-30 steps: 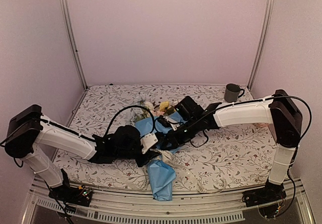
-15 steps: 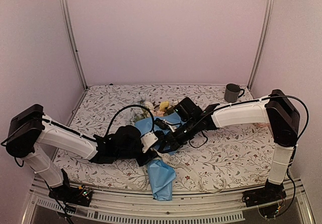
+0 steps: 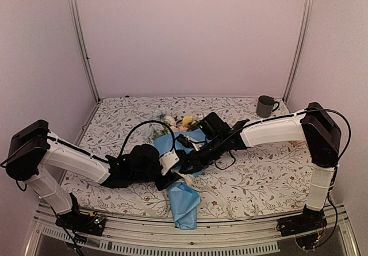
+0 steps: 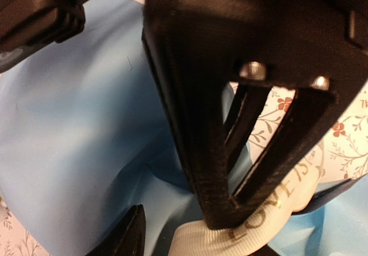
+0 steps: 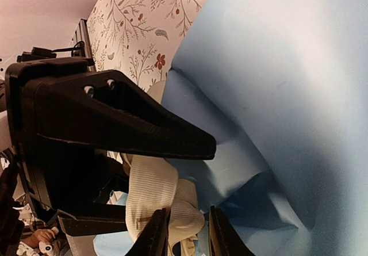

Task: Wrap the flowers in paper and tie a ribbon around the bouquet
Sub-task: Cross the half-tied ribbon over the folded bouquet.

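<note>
The bouquet [image 3: 184, 201] lies in mid-table as a light blue paper cone with its narrow end over the near edge. Its flowers [image 3: 183, 121] poke out at the far end. Both grippers meet at its waist, the left gripper [image 3: 171, 172] [image 4: 198, 244] and the right gripper [image 3: 185, 165] [image 5: 185, 236]. The cream ribbon [image 4: 259, 224] [image 5: 152, 190] is bunched there on the paper [image 4: 86, 123] [image 5: 287, 66]. Left jaws stand apart, the ribbon lying low between them. In the right wrist view a ribbon fold sits loosely between the parted fingers. A loose ribbon end [image 3: 225, 209] trails toward the near right.
A grey mug [image 3: 265, 105] stands at the far right corner. The floral tablecloth [image 3: 270, 169] covers the table. A metal rail [image 3: 241, 233] runs along the near edge. The two grippers are crowded together, each one's finger [image 5: 115, 123] filling the other's wrist view.
Both grippers' jaws have widened over the last second. The right arm has shifted slightly left toward the bouquet's waist. The bouquet has stayed put.
</note>
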Motion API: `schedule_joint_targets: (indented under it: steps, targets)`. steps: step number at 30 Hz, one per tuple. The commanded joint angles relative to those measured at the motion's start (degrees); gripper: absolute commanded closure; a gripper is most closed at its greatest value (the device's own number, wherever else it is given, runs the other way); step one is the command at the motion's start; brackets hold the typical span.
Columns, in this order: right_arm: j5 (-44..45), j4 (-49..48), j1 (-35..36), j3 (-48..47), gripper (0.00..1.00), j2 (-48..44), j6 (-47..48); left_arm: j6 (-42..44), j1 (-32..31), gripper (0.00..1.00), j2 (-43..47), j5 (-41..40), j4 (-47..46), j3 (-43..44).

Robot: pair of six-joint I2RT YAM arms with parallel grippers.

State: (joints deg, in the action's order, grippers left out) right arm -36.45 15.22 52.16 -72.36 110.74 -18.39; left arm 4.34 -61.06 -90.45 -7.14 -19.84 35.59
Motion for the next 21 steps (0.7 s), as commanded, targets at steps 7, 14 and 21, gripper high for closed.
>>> schedule_joint_targets:
  steps: [7, 14, 21]
  targets:
    - [-2.7, 0.7, 0.9, -1.1, 0.74, 3.2, 1.9, -0.6, 0.4, 0.55, 0.2, -1.6, -1.9, -0.6]
    - [-3.7, -0.1, 0.9, -0.8, 1.0, 1.4, 2.1, -0.7, 0.3, 0.55, 0.6, -1.9, -1.8, -0.6]
    - [2.0, 0.6, 0.1, -0.5, 1.0, -1.7, 1.2, -0.5, 0.3, 0.52, 3.6, -0.5, 0.0, -1.6]
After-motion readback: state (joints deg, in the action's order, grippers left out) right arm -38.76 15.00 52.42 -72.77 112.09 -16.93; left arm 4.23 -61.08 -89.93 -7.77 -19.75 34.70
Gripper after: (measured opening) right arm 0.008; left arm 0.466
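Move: At the right fingertips, barely 1 cm back and 1 cm down, is the edge of the ribbon turn; from the left hand it lies roughly 2 cm to the right, 1 cm farther out and 1 cm lower. From the right hand, the flower heads are about 17 cm ahead and 4 cm left, 3 cm lower. The paper's tail end lies some 14 cm back and 1 cm left, the loose ribbon tail about 10 cm back and 9 cm right, both around 5 cm lower. Closing from about a quarter open to fully shut, the right fingers pinch the ribbon's edge beside the left gripper, while that hand eases back, down and left, each by 1 cm or less, and turns only a few degrees. The left hand stays almost in place, about half open, with the ribbon still draped over one of its fingers. ##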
